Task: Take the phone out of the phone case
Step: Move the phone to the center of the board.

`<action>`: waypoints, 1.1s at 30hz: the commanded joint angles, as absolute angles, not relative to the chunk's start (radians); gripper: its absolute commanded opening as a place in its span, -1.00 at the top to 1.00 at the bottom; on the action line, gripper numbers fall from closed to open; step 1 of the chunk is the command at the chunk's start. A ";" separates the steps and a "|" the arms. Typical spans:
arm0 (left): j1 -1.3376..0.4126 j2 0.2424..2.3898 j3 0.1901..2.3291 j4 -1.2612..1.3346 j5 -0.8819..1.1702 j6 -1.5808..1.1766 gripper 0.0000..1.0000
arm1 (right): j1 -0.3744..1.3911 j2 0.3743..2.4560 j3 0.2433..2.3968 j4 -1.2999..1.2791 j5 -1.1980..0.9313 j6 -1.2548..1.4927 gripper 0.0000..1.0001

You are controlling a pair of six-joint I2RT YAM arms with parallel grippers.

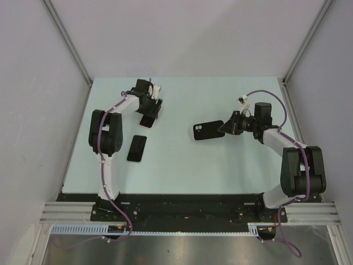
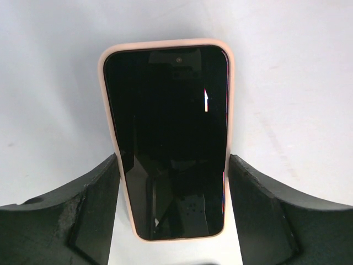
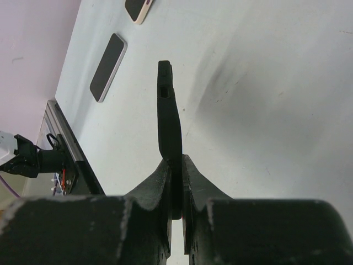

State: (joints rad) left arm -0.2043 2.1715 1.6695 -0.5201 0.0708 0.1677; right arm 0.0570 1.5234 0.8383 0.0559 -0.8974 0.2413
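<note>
A phone in a pale pink case is held screen-up by my left gripper just above the table at the far left. My left gripper straddles its lower half, both fingers touching the case's long sides; in the top view the left gripper is over it. My right gripper is shut on a thin black phone case, seen edge-on and held above the table. In the top view this black case shows its camera cutout, gripped at its right end by the right gripper.
A bare dark phone lies flat on the table in front of the left arm; it also shows in the right wrist view. Metal rails run along the near edge. Grey walls enclose the table.
</note>
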 commanded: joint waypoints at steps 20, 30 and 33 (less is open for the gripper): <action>-0.377 2.057 1.671 -0.512 0.182 0.166 -1.00 | 0.060 1.468 0.859 0.058 -0.917 0.213 1.00; -0.432 1.789 1.574 -0.509 0.414 0.317 -1.00 | 0.075 1.477 0.859 0.057 -0.925 0.207 1.00; -0.494 1.723 1.503 -0.502 0.431 0.405 -1.00 | 0.080 1.480 0.859 0.054 -0.931 0.204 1.00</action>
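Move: Between the left fingers is the phone, its middle within about 1 cm of them; the clear spot for it lies about 10 cm right and 4 cm back, at the same level. The phone case in the right hand hangs some 30 cm right, 13 cm back and 9 cm higher; the second phone lies roughly 19 cm back and 8 cm left, on the board. From the right hand, the held phone is about 37 cm left, 14 cm ahead and 10 cm below. Keeping its pinch on the phone's long edges, the left hand sweeps right, level and low over the board, about 10 cm and a little back, towards the phone case, turning some 10 degrees clockwise. There it stops, opens wide to let go, and climbs about 14 cm clear, drifting further right and back as it tilts and twists clockwise. ##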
